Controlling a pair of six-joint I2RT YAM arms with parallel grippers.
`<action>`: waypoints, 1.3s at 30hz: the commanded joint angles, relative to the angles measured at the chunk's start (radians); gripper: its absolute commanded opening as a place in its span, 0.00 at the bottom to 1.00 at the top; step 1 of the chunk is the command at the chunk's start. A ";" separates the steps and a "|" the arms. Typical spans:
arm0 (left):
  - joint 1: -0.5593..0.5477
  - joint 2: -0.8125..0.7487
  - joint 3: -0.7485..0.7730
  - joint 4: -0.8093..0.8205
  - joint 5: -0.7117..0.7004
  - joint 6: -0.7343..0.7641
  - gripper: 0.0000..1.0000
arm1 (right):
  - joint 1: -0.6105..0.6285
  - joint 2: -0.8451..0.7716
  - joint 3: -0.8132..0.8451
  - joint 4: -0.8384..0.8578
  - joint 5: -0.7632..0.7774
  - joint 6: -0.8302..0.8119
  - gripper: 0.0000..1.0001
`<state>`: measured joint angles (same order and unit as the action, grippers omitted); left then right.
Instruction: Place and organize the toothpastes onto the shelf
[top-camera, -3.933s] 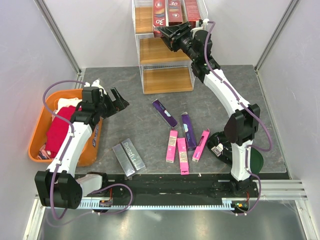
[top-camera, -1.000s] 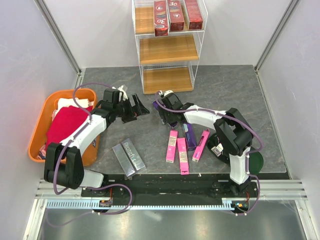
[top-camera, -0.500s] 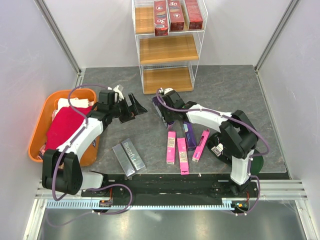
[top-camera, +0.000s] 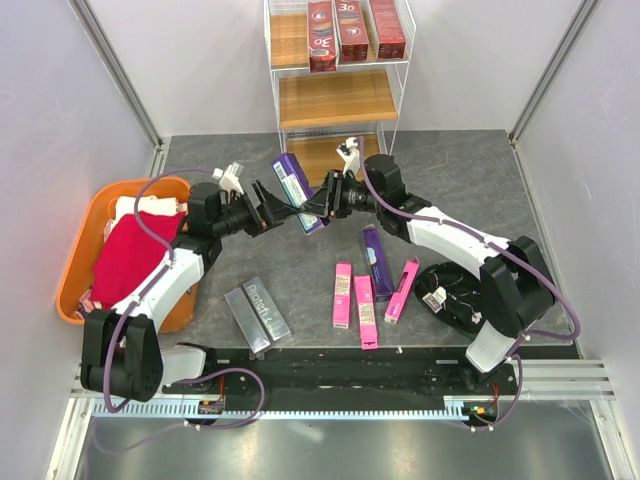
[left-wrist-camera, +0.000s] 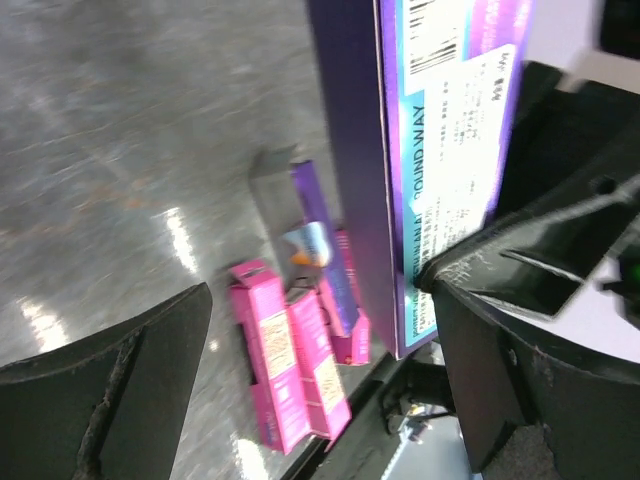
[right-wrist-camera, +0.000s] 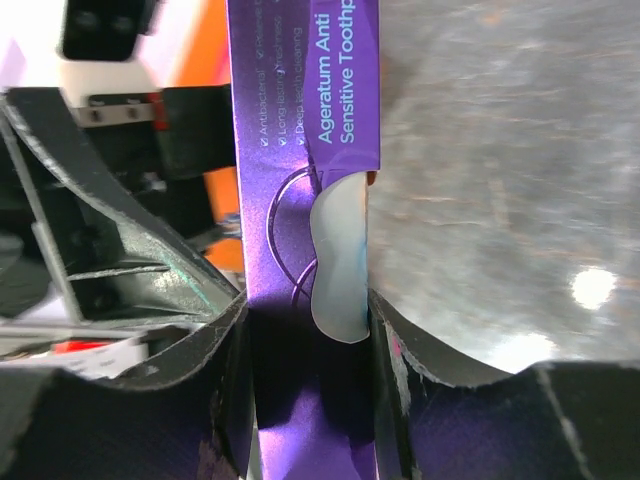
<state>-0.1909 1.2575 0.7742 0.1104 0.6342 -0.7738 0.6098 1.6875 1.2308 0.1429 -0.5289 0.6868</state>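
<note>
My right gripper (top-camera: 325, 196) is shut on a purple toothpaste box (top-camera: 296, 186) and holds it tilted above the table in front of the shelf (top-camera: 330, 98). The right wrist view shows the box (right-wrist-camera: 300, 200) clamped between my fingers (right-wrist-camera: 305, 305). My left gripper (top-camera: 272, 210) is open, and the box's other end (left-wrist-camera: 430, 150) lies between its jaws, against the right finger. Three red boxes (top-camera: 350, 30) stand on the shelf's top tier. On the table lie another purple box (top-camera: 376, 258), three pink boxes (top-camera: 365, 308) and two silver-grey boxes (top-camera: 257, 314).
An orange tub (top-camera: 75, 250) holding a red cloth (top-camera: 125, 255) sits at the left beside my left arm. The shelf's middle and bottom wooden tiers hold nothing. A black round bundle with a white label sits beside the pink boxes.
My right gripper has taken the purple box off the table and lifted it left, toward the left gripper. My left gripper has moved right to meet it.
</note>
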 joint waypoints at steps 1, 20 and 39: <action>0.004 -0.015 -0.044 0.335 0.122 -0.162 1.00 | 0.005 -0.023 -0.036 0.276 -0.236 0.175 0.34; 0.004 0.020 -0.115 0.667 0.091 -0.306 0.50 | 0.016 -0.048 -0.139 0.388 -0.341 0.243 0.42; 0.004 -0.026 -0.280 0.977 -0.114 -0.594 0.38 | 0.016 -0.273 -0.336 0.314 -0.069 0.240 0.89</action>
<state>-0.1917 1.2610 0.5003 0.9405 0.5777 -1.2812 0.6277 1.4700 0.9382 0.4320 -0.6445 0.9203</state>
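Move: The purple toothpaste, held up in the air by the right hand, has its middle about 5 cm to the right, 3 cm ahead and 3 cm above the open left hand. From the right hand, the left gripper is some 5 cm left and slightly below; on the table about 19 cm down lie the second purple toothpaste, 16 cm right and 4 cm back, and the nearest pink one, 8 cm right and 10 cm back. The grey toothpastes lie 14 cm back and 5 cm left of the left hand, about 18 cm down. The purple toothpaste changes hands in the air: the right hand, still gripping, draws it back about 6 cm while turning it counter-clockwise, as the left rises about 6 cm, tips its fingers up some 25 degrees and pinches it near its upper left end. The right fingers then open and ease off to the right and slightly up. ##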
